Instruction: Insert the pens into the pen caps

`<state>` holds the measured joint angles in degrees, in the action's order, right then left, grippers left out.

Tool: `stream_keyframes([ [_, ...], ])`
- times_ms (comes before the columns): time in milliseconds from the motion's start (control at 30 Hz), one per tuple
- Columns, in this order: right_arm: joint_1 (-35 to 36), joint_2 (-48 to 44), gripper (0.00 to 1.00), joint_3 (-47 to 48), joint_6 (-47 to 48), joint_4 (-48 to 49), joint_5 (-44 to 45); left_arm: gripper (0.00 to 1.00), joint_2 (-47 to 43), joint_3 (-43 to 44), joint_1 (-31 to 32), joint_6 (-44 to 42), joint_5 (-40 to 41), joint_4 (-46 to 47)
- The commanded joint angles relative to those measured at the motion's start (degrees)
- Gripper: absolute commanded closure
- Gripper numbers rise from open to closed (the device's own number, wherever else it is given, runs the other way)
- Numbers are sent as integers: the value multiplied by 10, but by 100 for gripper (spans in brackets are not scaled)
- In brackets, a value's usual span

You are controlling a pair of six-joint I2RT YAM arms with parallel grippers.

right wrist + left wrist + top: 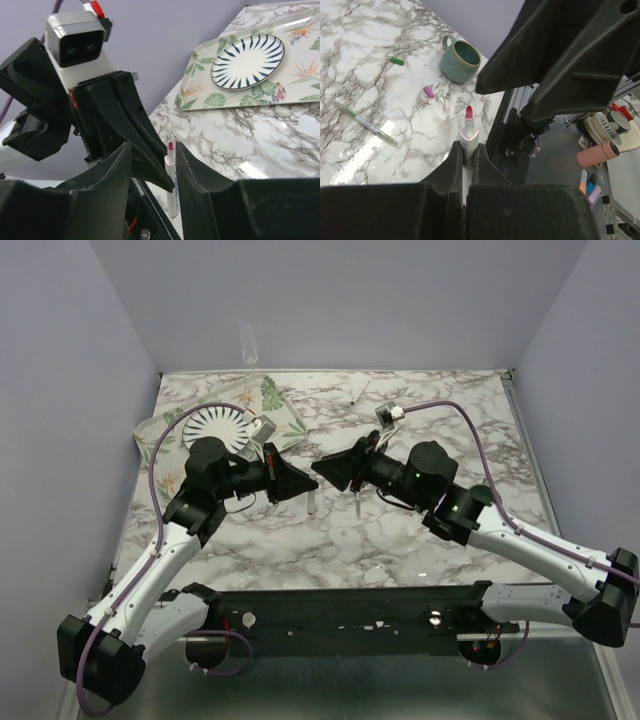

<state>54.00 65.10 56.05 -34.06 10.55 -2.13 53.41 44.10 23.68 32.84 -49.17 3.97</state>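
Note:
My left gripper [467, 148] is shut on a white pen [469, 134] with a bare pink-red tip, held above the table. In the top view the left gripper [300, 484] faces my right gripper [325, 469] tip to tip, with the pen [311, 500] hanging below. In the right wrist view the right gripper [152, 146] is open and empty, and the pen [171, 180] shows between its fingers. A pink cap [428, 91] and a green cap [397, 61] lie apart on the marble. A second pen [366, 123], with green ends, lies flat at the left.
A teal mug [459, 61] stands near the caps and the table edge. A leaf-print tray [288, 426] with a striped plate [218, 425] sits at the back left. A clear glass [248, 344] stands at the back wall, and a thin stick [360, 392] lies nearby.

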Motion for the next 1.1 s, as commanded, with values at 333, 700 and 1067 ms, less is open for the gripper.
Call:
stream_keyframes([
  [333,-1,35,63,5,-1,-17,-36,100,-13,-7,1,-2,-43,25],
  [700,0,42,76,-5,-7,-11,-52,100,-10,-5,1,2,-43,31],
  [1067,-1,12,99,3,-6,1,-13,52,4,-11,1,24,-57,51],
])
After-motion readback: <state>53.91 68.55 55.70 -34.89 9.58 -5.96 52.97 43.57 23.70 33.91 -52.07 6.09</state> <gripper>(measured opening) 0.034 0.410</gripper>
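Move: The pen, white with its red tip up, still stands upright in the left fingers, its middle about 2 cm below that hand and 1 cm to its right. From the right hand, half open above it, the pen's middle is some 6 cm down and 2 cm left. On the table, roughly 28 cm below the left hand, the green pen lies 12 cm right and 7 cm ahead of that hand, the pink cap 30 cm right and 6 cm ahead. The pen is passed over in mid-air. The right hand sinks about 3 cm and eases some 1.5 cm left until its half-open fingers straddle the upper barrel, then pinches it just under the red tip. The left keeps its grip, drawing back about 1 cm at first, and opens only once the right has shut. ##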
